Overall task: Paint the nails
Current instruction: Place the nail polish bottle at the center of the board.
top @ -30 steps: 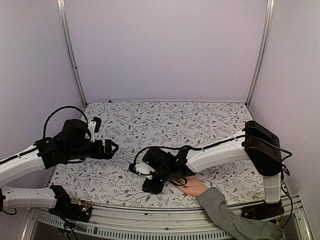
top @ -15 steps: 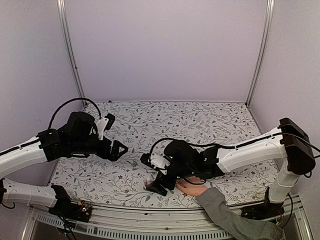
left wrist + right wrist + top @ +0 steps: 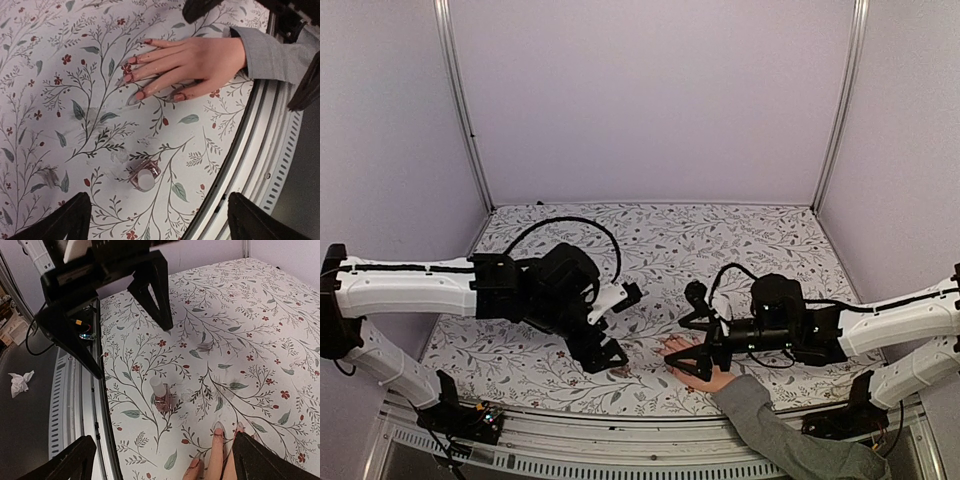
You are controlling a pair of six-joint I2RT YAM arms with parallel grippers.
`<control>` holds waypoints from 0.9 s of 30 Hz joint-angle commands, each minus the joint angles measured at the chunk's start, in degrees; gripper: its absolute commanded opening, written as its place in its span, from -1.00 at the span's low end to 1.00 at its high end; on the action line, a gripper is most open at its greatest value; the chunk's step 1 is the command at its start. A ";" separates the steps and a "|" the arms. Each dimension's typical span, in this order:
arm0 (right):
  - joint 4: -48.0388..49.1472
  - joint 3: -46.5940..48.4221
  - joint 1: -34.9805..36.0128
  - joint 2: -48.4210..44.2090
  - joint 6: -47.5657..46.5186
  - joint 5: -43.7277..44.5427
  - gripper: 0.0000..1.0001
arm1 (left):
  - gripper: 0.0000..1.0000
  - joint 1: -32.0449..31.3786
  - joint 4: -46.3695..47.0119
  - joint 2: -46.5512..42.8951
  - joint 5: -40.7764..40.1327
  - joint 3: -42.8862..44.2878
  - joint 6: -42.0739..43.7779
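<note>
A light-skinned hand (image 3: 200, 57) in a grey sleeve (image 3: 770, 425) lies flat on the floral table, fingers spread. Its nails (image 3: 128, 77) look reddish in the left wrist view; four fingertip nails (image 3: 218, 429) show in the right wrist view. A small pink polish bottle (image 3: 144, 175) with a white cap stands free on the cloth beside the fingertips, also visible as the bottle (image 3: 161, 396) from the right. My left gripper (image 3: 623, 325) hangs open above the bottle. My right gripper (image 3: 688, 333) is open over the hand, holding nothing.
The table's metal front rail (image 3: 260, 145) runs close to the bottle and the hand. Smudged grey marks (image 3: 90, 117) stain the cloth near the fingertips. The left gripper's black fingers (image 3: 150, 290) loom in the right wrist view. Crumpled paper (image 3: 20, 382) lies beyond the rail.
The right gripper has opened and drawn back to the right, leaving the bottle standing. The left arm has swung in from the left to above the bottle.
</note>
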 commanded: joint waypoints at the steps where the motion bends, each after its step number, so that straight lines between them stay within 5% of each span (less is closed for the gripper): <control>1: 7.86 -3.64 -1.98 -4.40 4.00 -2.97 0.98 | 0.84 -0.70 -4.17 6.23 3.15 4.15 4.99; 14: 12.61 -11.53 -7.21 -10.60 7.84 -7.08 0.98 | 0.13 -0.61 -12.03 18.41 1.40 13.08 2.67; 27: 12.66 -12.22 -7.61 -10.71 7.05 -7.11 0.98 | -0.20 -0.57 -11.81 21.59 0.26 12.34 2.29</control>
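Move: The nail polish bottle stands upright on the board, cap up, roughly 3 cm to the left hand's right, about 1 cm ahead and some 11 cm below. The fake hand lies about 14 cm to the right of the bottle and 2 cm farther out; the near-edge rail runs about 8 cm back from the bottle. From the empty right hand, the bottle is about 12 cm left, 1 cm ahead and 12 cm down. Over the nail polish bottle the left hand sinks about 7 cm, drifting slightly right at first, its slanted fingers swinging some 20 degrees nearer to straight down and closing from wide open to under half, at either side of the cap's top. The right hand, open and empty, withdraws about 4 cm right and a little up, then waits. ##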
